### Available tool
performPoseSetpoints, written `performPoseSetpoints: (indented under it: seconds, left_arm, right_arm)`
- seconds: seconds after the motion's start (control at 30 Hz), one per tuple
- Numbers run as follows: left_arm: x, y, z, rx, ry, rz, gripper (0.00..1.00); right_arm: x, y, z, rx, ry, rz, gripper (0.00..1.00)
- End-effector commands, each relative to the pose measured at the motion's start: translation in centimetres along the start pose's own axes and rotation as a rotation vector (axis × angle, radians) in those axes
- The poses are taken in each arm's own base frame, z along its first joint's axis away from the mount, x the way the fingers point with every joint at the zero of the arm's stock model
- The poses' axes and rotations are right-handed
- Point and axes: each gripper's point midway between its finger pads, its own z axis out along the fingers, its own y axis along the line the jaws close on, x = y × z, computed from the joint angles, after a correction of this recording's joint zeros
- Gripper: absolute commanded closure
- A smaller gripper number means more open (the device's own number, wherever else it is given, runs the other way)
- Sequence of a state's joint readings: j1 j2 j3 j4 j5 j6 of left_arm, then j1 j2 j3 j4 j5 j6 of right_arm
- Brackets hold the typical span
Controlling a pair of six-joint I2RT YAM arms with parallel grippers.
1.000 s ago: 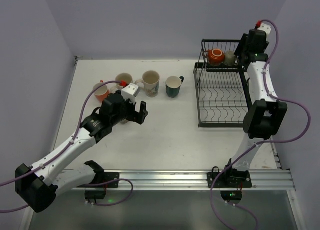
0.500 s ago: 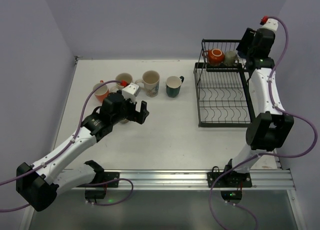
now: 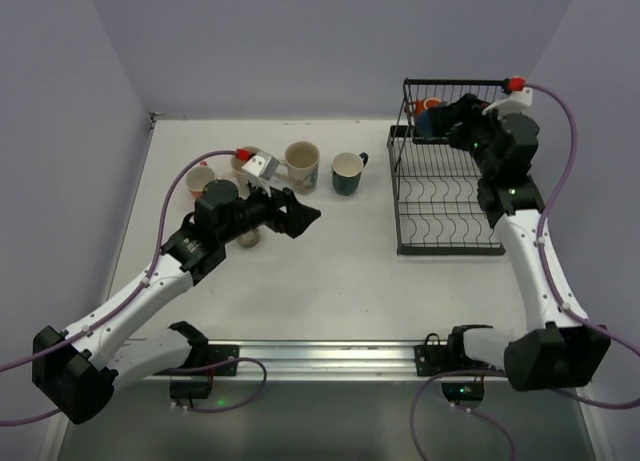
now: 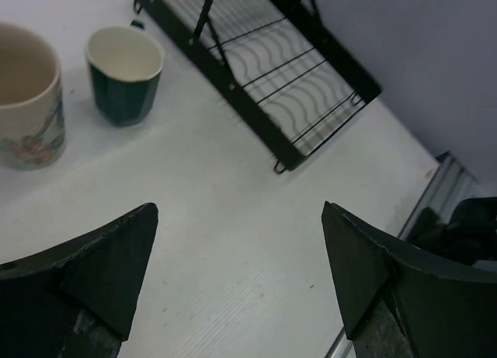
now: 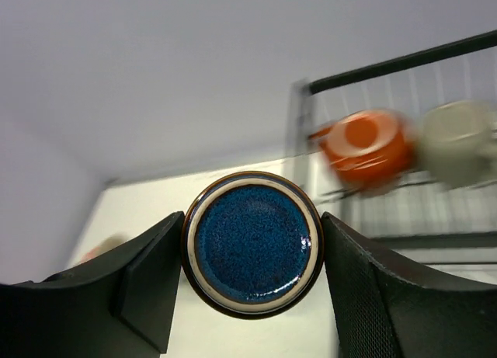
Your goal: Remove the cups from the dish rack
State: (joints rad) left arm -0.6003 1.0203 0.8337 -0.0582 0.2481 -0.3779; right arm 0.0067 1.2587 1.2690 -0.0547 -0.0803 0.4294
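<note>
My right gripper (image 3: 438, 123) is shut on a dark blue cup (image 3: 423, 126) and holds it at the upper basket of the black wire dish rack (image 3: 449, 249). In the right wrist view the cup's round blue base (image 5: 252, 244) faces the camera, with a finger on each side. Blurred behind it in the basket are an orange-red cup (image 5: 369, 148) and a beige cup (image 5: 458, 137). My left gripper (image 3: 296, 214) hangs open over bare table with nothing between its fingers. Beyond it stand a dark teal cup (image 4: 124, 74) and a patterned cream cup (image 4: 27, 102).
On the table left of the rack stand an orange-red cup (image 3: 200, 181), a cream cup (image 3: 247, 159), the patterned cup (image 3: 302, 166) and the teal cup (image 3: 348, 173). A small beige thing (image 3: 247, 237) shows under the left arm. The rack's lower tray (image 4: 233, 86) holds nothing.
The right arm has swung left and forward from behind the upper basket with the dark blue cup in its jaws. The left gripper has turned and reached further right.
</note>
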Motion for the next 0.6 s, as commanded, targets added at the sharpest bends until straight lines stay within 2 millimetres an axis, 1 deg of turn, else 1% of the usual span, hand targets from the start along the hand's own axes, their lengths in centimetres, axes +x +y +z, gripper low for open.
performPoseSetpoints:
  seconds: [0.0,0.03,0.07,0.1,0.13,0.17,0.2,0.23,0.27,0.3,0.33,0.37,0.4,0.47,0.53,0.57]
  left_arm:
    - [-5.5,-4.9,-0.5,0.233,-0.195,-0.061,0.11]
    - [-6.3,-5.6,-0.6,0.266,-0.226,-0.081,0.14]
    - [-6.1,-5.9,-0.6,0.293,-0.225,-0.094,0.15]
    - [-6.0,-6.2,-0.5,0.312,-0.226,-0.107,0.16]
    - [-6.2,-6.8,-0.5,0.348,-0.235,-0.131,0.18]
    - [-6.3,-7.0,-0.5,0.362,-0.24,-0.142,0.19]
    - [-6.1,-7.0,-0.4,0.371,-0.239,-0.159,0.2]
    - [-6.5,-7.4,-0.6,0.395,-0.259,-0.18,0.21]
    - [-6.0,-7.3,-0.5,0.4,-0.254,-0.192,0.22]
    - [-6.0,-7.4,-0.6,0.405,-0.258,-0.201,0.22]
    - [-6.0,-7.4,-0.7,0.411,-0.265,-0.217,0.23]
    - [-5.9,-7.4,-0.7,0.412,-0.268,-0.222,0.23]
    - [-5.9,-7.4,-0.6,0.412,-0.265,-0.227,0.25]
    - [-5.8,-7.3,-0.5,0.41,-0.263,-0.235,0.26]
    - [-5.7,-7.5,-0.5,0.426,-0.261,-0.238,0.29]
    - [-5.7,-7.6,-0.4,0.431,-0.259,-0.239,0.3]
  right_arm:
    - [1.3,10.2,-4.8,-0.408,0.004,0.18,0.64]
    - [1.5,11.8,-5.8,-0.486,-0.003,0.211,0.64]
    - [2.7,13.7,-7.4,-0.598,0.048,0.243,0.64]
    - [4.9,15.2,-9.0,-0.669,0.128,0.329,0.64]
    - [5.0,16.7,-10.2,-0.751,0.128,0.35,0.64]
    - [5.9,18.0,-11.5,-0.819,0.173,0.367,0.64]
    - [7.3,19.6,-13.0,-0.887,0.223,0.404,0.64]
    - [7.7,20.3,-13.9,-0.92,0.24,0.417,0.64]
    - [8.2,20.9,-14.5,-0.944,0.255,0.439,0.63]
    - [9.2,21.7,-15.3,-0.976,0.28,0.446,0.63]
    - [9.6,21.9,-15.6,-0.983,0.294,0.454,0.63]
    - [10.4,21.9,-15.7,-0.982,0.32,0.472,0.63]
    - [10.6,22.5,-16.2,-1.011,0.323,0.478,0.63]
    - [11.9,22.6,-16.1,-1.008,0.364,0.503,0.63]
    - [12.4,23.1,-16.3,-1.029,0.377,0.517,0.63]
    - [13.3,23.1,-15.9,-1.017,0.405,0.536,0.63]
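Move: The right hand holds the blue cup; the left gripper it is taken to lies about 17 cm back, 34 cm left and 12 cm lower. In the upper rack, the orange cup is some 12 cm ahead and 12 cm below the right hand, with the pale cup 7 cm right of it. From the left hand, the blue cup is about 18 cm ahead, 34 cm right, 12 cm up; the green cup about 15 cm ahead, 11 cm right, 20 cm down. Swinging fast left and back, some 30 cm in all and sinking slightly, the right hand carries the blue cup away from the rack to the left gripper, turning counter-clockwise about 55 degrees and rolling its left side up, grip kept. The left hand rises about 6 cm and edges right, rolls its left side down, and partly closes its fingers around the cup's rim end. ##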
